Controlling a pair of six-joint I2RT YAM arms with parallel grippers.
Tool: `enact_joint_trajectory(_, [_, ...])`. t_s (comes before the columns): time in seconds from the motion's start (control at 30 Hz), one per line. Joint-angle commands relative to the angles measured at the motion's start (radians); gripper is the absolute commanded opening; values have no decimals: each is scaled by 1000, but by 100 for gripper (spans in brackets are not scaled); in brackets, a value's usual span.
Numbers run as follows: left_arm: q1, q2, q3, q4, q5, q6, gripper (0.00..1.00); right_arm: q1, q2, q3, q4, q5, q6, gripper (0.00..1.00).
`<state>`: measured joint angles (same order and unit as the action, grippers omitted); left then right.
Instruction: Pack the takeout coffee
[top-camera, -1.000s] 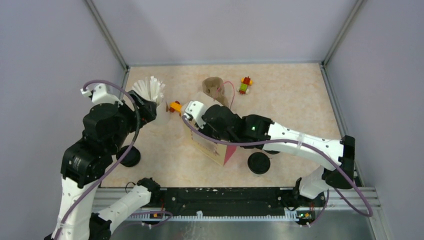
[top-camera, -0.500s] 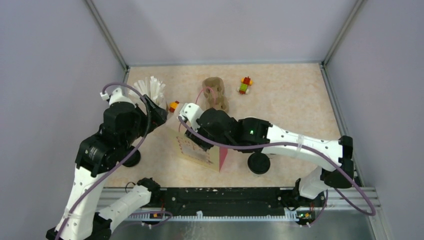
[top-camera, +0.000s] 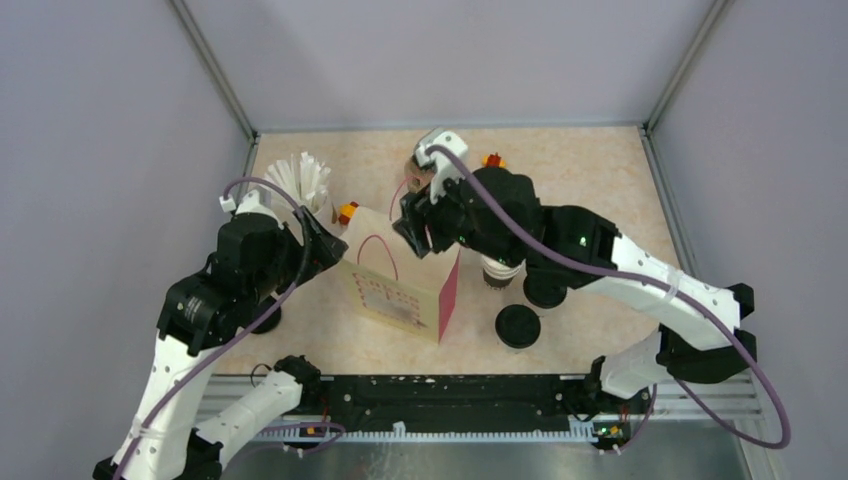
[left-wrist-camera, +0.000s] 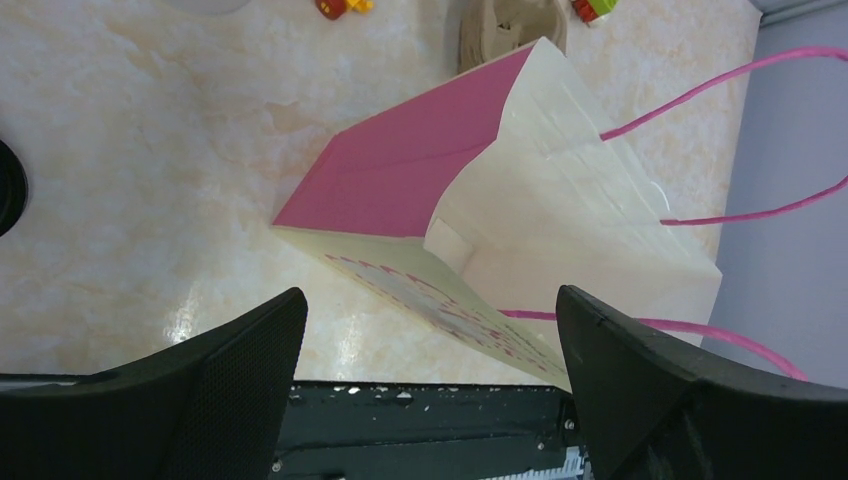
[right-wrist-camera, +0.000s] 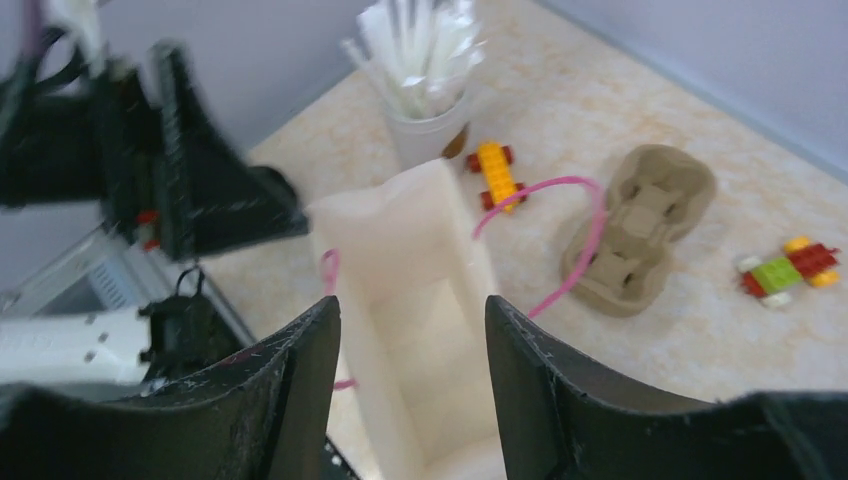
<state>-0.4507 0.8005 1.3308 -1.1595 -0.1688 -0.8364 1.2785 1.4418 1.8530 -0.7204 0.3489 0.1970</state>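
Observation:
A stack of takeout coffee cups (top-camera: 497, 272), white with a dark band, stands lidless right of the cream-and-pink paper bag (top-camera: 400, 285), half under my right arm. Two black lids (top-camera: 518, 326) (top-camera: 545, 290) lie near it. My right gripper (top-camera: 415, 225) hangs open above the bag's open mouth (right-wrist-camera: 425, 300), nothing between its fingers. My left gripper (top-camera: 325, 245) is wide open at the bag's left side; in the left wrist view the bag (left-wrist-camera: 480, 200) lies just beyond the left gripper (left-wrist-camera: 430, 345), not touching either finger.
A cup of white sticks (top-camera: 303, 180) stands at the back left, with a yellow toy (top-camera: 347, 212) beside it. The brown pulp tray (right-wrist-camera: 640, 225) and a red-green toy (right-wrist-camera: 790, 270) lie behind the bag. Another black lid (top-camera: 262, 315) sits under my left arm.
My right gripper has opened and risen back from the bag. The bag now stands upright, shifted slightly left. My left arm has swung in towards it.

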Motion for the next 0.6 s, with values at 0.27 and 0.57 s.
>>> enact_joint_trajectory(0.27, [-3, -67, -35, 14, 74, 33, 99, -483, 129, 21, 85, 50, 37, 53])
enact_joint_trajectory(0.57, [-3, -35, -50, -42, 34, 12, 99, -640, 431, 95, 20, -37, 20, 54])
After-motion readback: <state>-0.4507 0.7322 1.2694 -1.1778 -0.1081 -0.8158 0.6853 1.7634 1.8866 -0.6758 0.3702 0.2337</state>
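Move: From the right hand, empty and half open, the cup carrier is about 40 cm ahead, 3 cm right and some 38 cm lower. The paper bag stands on the way, about 15 cm ahead and 2 cm left, its middle 29 cm below; the cup stack is 18 cm ahead, 17 cm right. The green-red toy lies 11 cm beyond the carrier and 15 cm to its right. From the left hand the carrier is roughly 39 cm ahead, 16 cm right, 28 cm down. Swing the right gripper swiftly forward, about 25 cm, and 10 cm to the right, out past the standing bag towards the cup carrier. Travel nearly level at first, then sink some 12 cm over the second half, while turning the hand about 35 degrees clockwise and tipping the fingers a little further down; keep them half open and touch nothing. ##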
